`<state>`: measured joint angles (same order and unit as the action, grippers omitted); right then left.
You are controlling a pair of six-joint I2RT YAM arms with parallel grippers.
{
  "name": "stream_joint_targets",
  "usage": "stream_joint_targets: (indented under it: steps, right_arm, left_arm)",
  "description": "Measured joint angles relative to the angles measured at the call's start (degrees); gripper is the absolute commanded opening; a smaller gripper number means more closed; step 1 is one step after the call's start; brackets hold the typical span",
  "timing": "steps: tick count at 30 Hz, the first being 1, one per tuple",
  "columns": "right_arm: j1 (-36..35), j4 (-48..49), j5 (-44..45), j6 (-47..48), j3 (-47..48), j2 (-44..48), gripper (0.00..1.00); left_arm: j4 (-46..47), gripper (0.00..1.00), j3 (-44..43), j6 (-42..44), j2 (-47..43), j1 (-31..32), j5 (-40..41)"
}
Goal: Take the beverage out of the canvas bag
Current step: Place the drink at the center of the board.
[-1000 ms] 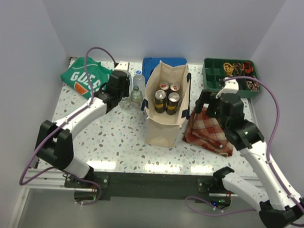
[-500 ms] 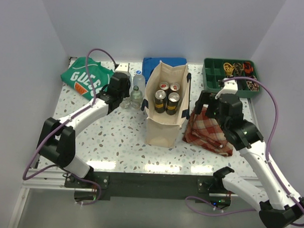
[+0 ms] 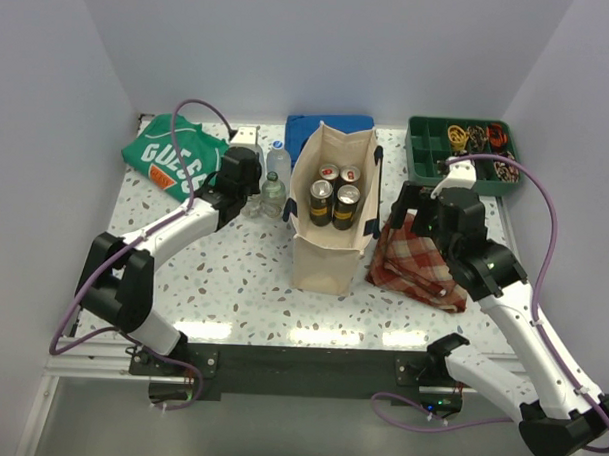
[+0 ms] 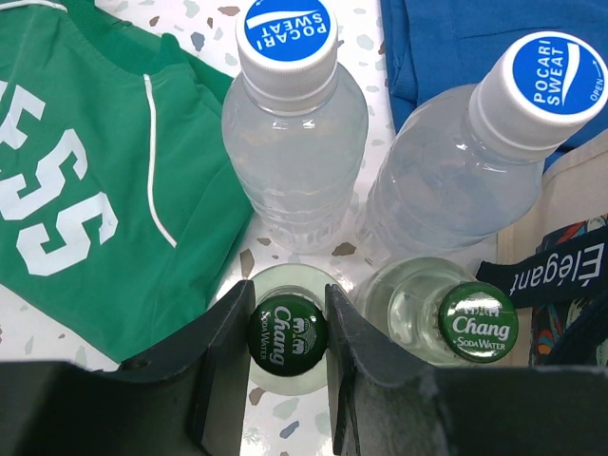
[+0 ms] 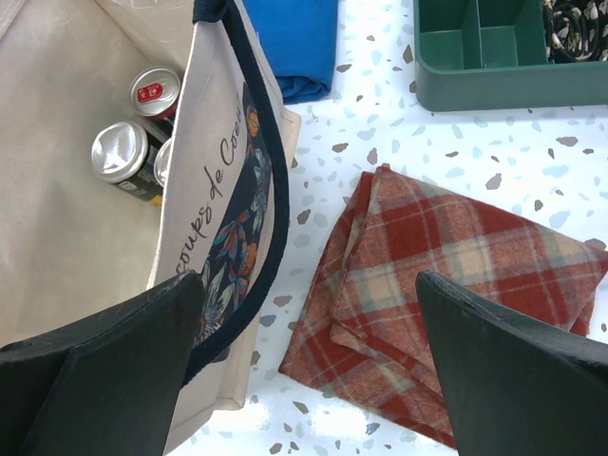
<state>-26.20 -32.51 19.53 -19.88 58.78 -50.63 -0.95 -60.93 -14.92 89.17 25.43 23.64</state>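
Observation:
The canvas bag (image 3: 328, 259) stands upright mid-table, cream with navy handles, and several drink cans (image 3: 334, 197) stand inside it. To its left my left gripper (image 4: 289, 306) is shut on the green Chang cap of a clear glass soda-water bottle (image 4: 285, 338), which stands upright on the table outside the bag. My right gripper (image 5: 309, 351) hangs open just right of the bag (image 5: 95, 209), above the table and the edge of the plaid cloth, holding nothing. The cans (image 5: 123, 152) show in the right wrist view too.
A second Chang bottle (image 4: 477, 321) and two Pocari Sweat bottles (image 4: 290, 114) (image 4: 475, 161) crowd the held one. A green shirt (image 3: 172, 155) lies at the far left and a blue cloth (image 3: 328, 124) behind the bag. A red plaid cloth (image 3: 418, 262) and a green tray (image 3: 457, 153) lie on the right.
My left arm's elbow has swung slightly to the right while its gripper stays shut on the bottle cap. The right arm has not moved.

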Motion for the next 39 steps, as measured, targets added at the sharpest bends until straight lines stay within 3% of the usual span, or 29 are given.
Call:
stream_joint_targets:
  steps: [11,25,33,37,39]
  right_arm:
    - [0.0,0.0,0.4,0.0,0.0,0.0,0.98]
    - [0.0,0.0,0.4,0.0,0.0,0.0,0.98]
    - [0.0,0.0,0.4,-0.1,0.0,0.0,0.98]
    - [0.0,0.0,0.4,-0.2,0.0,0.0,0.98]
    - [0.0,0.0,0.3,-0.3,0.0,-0.1,0.98]
  left_arm:
    - [1.0,0.48,0.2,-1.1,0.0,-0.3,0.0]
    - [2.3,0.6,0.2,-2.3,-0.7,-0.2,0.2]
    - [2.1,0.81,0.2,-2.2,-4.5,-0.2,2.4]
    - [1.6,1.0,0.2,-2.1,-7.1,-0.2,2.6]
    - [0.9,1.0,0.1,-2.1,-8.6,-0.2,2.3]
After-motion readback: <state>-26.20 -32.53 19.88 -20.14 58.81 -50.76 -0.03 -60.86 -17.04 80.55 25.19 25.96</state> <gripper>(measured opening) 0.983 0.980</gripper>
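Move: The left hand already has a green-capped soda water bottle by its cap, standing on the board, its middle about 8 cm below the fingers. Around that bottle, a second soda bottle stands 6 cm to the right and level; one Pocari bottle 7 cm straight ahead, another 7 cm ahead and 8 cm right. The canvas bag's middle is some 19 cm right, 4 cm back. From the right hand the held bottle lies roughly 37 cm left, 13 cm ahead, 18 cm below. After a short hold on the green cap, the left hand eases its fingers apart almost on the spot, so that the pinch on the standing soda water bottle ends. Then it climbs about 7 cm straight up from the bottle, the fingers spreading to fully open as it goes and their tips tilting up by some 10 degrees. ##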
